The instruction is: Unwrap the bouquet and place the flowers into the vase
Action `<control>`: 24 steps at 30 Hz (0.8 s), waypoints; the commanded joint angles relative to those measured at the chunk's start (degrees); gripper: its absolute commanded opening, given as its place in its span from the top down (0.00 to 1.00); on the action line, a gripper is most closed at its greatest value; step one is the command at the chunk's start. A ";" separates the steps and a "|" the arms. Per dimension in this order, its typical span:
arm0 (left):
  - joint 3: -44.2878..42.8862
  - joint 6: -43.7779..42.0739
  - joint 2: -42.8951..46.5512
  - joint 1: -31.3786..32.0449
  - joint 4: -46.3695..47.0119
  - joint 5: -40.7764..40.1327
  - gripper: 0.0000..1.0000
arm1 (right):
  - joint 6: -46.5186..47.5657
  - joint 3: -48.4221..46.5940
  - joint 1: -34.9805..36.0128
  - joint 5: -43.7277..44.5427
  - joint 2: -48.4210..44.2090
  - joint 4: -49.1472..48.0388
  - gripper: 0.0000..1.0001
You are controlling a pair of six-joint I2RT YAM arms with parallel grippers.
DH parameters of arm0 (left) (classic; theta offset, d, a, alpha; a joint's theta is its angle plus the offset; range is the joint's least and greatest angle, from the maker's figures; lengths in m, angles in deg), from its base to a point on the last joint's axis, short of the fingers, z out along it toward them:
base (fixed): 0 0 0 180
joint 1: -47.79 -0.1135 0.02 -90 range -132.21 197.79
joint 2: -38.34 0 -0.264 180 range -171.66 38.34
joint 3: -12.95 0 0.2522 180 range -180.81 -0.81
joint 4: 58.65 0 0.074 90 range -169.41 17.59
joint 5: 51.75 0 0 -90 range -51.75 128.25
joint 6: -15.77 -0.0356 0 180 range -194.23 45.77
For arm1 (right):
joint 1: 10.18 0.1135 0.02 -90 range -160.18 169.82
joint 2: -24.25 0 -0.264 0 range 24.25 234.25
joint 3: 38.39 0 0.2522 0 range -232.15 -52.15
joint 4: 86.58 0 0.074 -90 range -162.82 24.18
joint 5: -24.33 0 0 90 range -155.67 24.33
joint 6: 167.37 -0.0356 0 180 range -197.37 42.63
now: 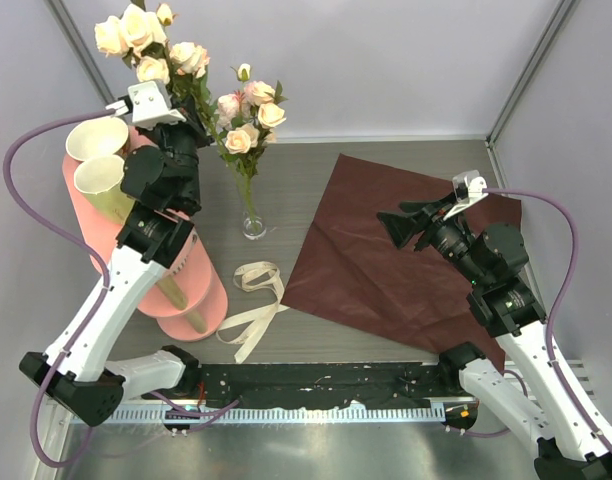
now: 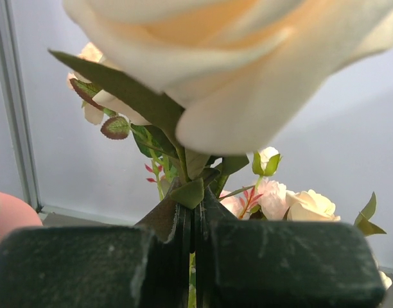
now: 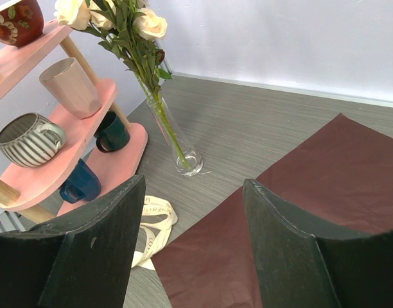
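Observation:
My left gripper [image 1: 189, 100] is raised at the back left, shut on the green stem of a sprig of flowers [image 1: 136, 35]. In the left wrist view the jaws [image 2: 195, 199] pinch the stem, and one large pale rose [image 2: 248, 58] fills the top. The clear glass vase [image 1: 252, 215] stands upright just to the right, with other pale roses [image 1: 248, 115] in it. The bouquet is undone: its dark red paper [image 1: 406, 250] lies flat and the cream ribbon [image 1: 254, 295] lies loose. My right gripper [image 1: 401, 225] hangs open and empty over the paper [image 3: 299, 212], facing the vase [image 3: 183, 151].
A pink tiered shelf [image 1: 191, 290] stands at the left under my left arm, with two pale cups [image 1: 96, 140] on top. The right wrist view shows a striped mug [image 3: 26, 138], a dark green mug [image 3: 113, 131] and a blue mug [image 3: 81, 183] on it. Walls close the back and sides.

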 commanded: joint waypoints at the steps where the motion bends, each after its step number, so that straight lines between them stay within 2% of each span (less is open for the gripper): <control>1: 2.76 -0.78 1.06 -0.30 6.64 2.75 1.00 | 0.88 -1.16 0.13 0.68 -0.27 -2.60 0.32; 16: 12.35 -1.13 3.53 -0.30 10.26 4.16 1.00 | 0.53 0.24 0.13 0.68 -0.62 -2.86 0.32; 24: 15.07 2.47 1.77 -0.38 10.87 4.51 1.00 | 0.09 0.68 0.12 0.33 -0.53 -3.39 0.32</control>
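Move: The left gripper already holds the stem of the cream rose spray. The glass vase stands about 5 cm to its right and 2 cm ahead, its middle some 40 cm below. The pink shelf is roughly 11 cm left and 12 cm back, and the ribbon about 4 cm right and 15 cm back on the table. From the idle right gripper the vase lies some 25 cm left, 14 cm ahead and 25 cm below. Bring the left gripper nearly straight down, about 8 cm, beside the roses already in the vase, easing it slightly right and forward so the held stem comes nearer the vase. Keep the fingers shut on the stem and tip them only some 5 degrees downward. ##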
